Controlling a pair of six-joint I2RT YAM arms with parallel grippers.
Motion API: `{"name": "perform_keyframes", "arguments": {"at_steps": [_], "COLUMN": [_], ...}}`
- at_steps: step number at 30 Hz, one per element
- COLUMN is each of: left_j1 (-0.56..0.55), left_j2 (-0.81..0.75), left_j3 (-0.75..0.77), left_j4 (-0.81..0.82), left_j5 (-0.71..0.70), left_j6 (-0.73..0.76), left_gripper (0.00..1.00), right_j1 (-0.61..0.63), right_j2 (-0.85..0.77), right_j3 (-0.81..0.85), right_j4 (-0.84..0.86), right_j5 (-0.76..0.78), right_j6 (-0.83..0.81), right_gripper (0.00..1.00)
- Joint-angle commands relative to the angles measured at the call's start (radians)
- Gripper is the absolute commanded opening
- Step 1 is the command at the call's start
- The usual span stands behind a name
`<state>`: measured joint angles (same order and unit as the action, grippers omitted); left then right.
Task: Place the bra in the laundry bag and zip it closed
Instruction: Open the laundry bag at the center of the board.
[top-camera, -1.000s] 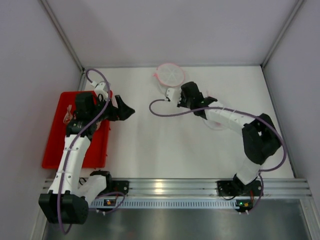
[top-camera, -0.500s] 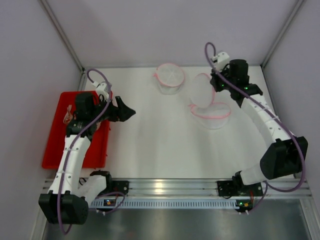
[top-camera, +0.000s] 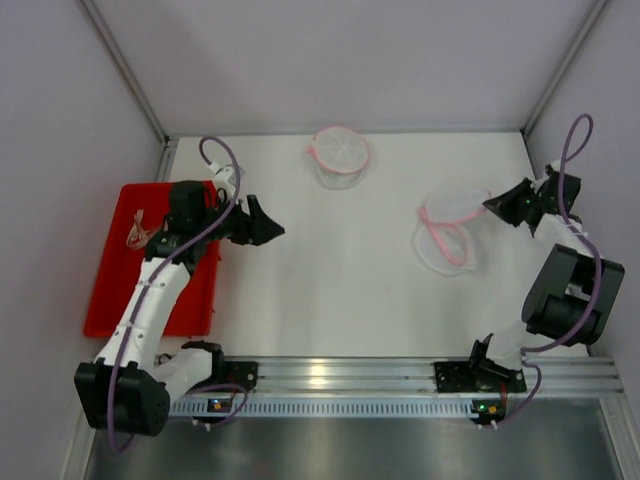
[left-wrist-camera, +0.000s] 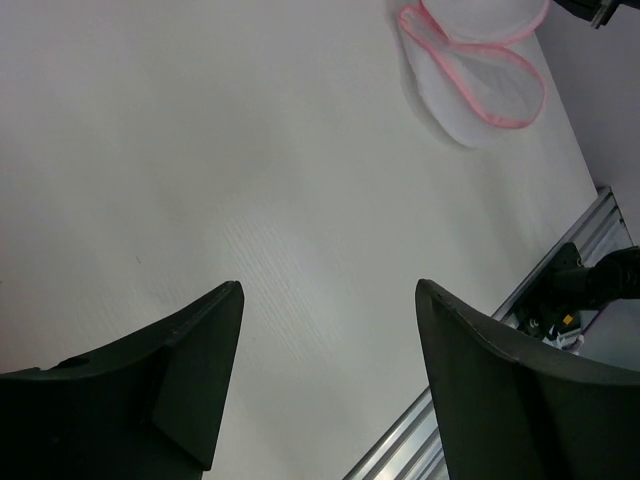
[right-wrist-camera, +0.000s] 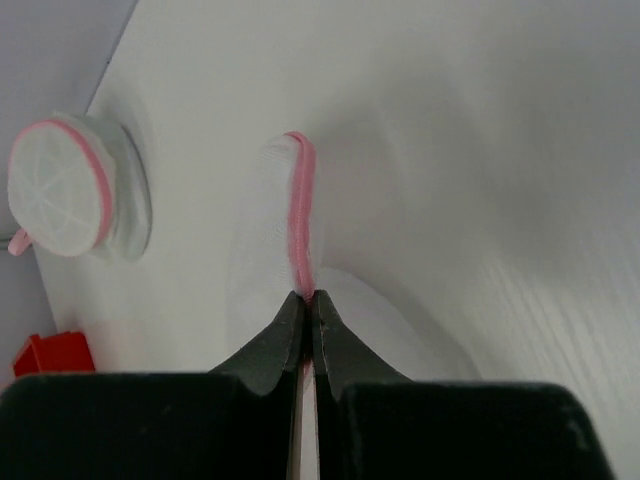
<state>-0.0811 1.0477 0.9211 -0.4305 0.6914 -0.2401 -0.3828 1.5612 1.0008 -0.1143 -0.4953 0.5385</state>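
The laundry bag (top-camera: 445, 245) is a round white mesh pouch with a pink rim, lying at the right of the table. Its lid (top-camera: 458, 203) is lifted toward the right. My right gripper (top-camera: 490, 207) is shut on the lid's pink rim (right-wrist-camera: 302, 200), which runs straight out from between the fingertips. The left wrist view also shows the bag (left-wrist-camera: 480, 80), far off. A small pale pink and white item, apparently the bra (top-camera: 135, 233), lies on the red tray (top-camera: 150, 300). My left gripper (top-camera: 272, 228) hovers open over bare table just right of the tray, with nothing between its fingers (left-wrist-camera: 200, 340).
A second round mesh pouch (top-camera: 340, 155) with a pink rim stands at the back centre, also seen in the right wrist view (right-wrist-camera: 60, 190). Grey walls close in the left, back and right. An aluminium rail (top-camera: 330, 375) runs along the near edge.
My right arm swung from the back centre to the far right, lifting the bag's lid by its rim and pulling it rightward. The left gripper edged right and its jaws narrowed a little.
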Motion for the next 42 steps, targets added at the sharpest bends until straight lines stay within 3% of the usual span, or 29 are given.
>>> {"name": "perform_keyframes", "arguments": {"at_steps": [1,8,10,13,16,22,28,32,42], "left_j1": [-0.069,-0.303,-0.350,-0.451,-0.557,-0.736,-0.796,-0.803,-0.821], "left_j2": [0.023,0.129,0.173,0.219,0.297,0.582,0.859,0.986,1.028], "left_j3": [0.012,-0.004,-0.019,-0.071,-0.074,0.056,0.298,0.343,0.321], "left_j4": [0.056,0.179,0.304,0.553,0.732,0.785,0.797,0.869,0.889], "left_j5": [-0.013,-0.015,0.002,-0.053,-0.137,-0.279,-0.342,-0.362,-0.394], "left_j6": [0.013,-0.149,-0.233,-0.463,-0.586,-0.755,-0.896,-0.988,-1.071], "left_gripper": [0.74,0.55,0.48,0.48,0.52,0.58,0.53,0.46,0.49], "right_j1": [-0.022,-0.039,-0.030,-0.018,-0.011,0.015,0.019,0.015,0.015], "right_j2": [-0.070,-0.124,-0.150,-0.181,-0.216,-0.260,-0.302,-0.276,-0.201], "right_j3": [-0.077,-0.296,-0.346,-0.427,-0.485,-0.545,-0.584,-0.551,-0.511], "right_j4": [0.105,0.148,0.175,0.195,0.241,0.281,0.297,0.272,0.298], "right_j5": [-0.054,-0.104,-0.115,-0.106,-0.097,-0.052,-0.009,-0.020,-0.009], "right_j6": [0.141,0.266,0.313,0.354,0.429,0.532,0.554,0.546,0.558], "right_gripper": [0.00,0.00,0.00,0.00,0.00,0.00,0.00,0.00,0.00]}}
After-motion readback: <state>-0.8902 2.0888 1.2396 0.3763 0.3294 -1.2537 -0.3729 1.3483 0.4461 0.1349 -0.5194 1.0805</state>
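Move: The near pink rim of the laundry bag's opening lies about 43 cm to the right of my left hand, 5 cm ahead and 20 cm below. The lifted rim in my right fingers is some 52 cm right and 10 cm ahead. The other mesh bag sits roughly 17 cm right and 28 cm ahead, the red bin 30 cm left, 2 cm ahead. From my right hand, the near rim is about 11 cm left, 3 cm back and 11 cm below. I sweep my left hand some 35 cm right to the bag's mouth, bowing slightly back and then forward again, and sink 15 cm, mostly late, tipping the fingers down over 35 degrees and partly closing them without gripping. My right hand keeps its pinch on the lifted rim, drawing it about 9 cm back, 8 cm down and 6 cm left, then holds. ##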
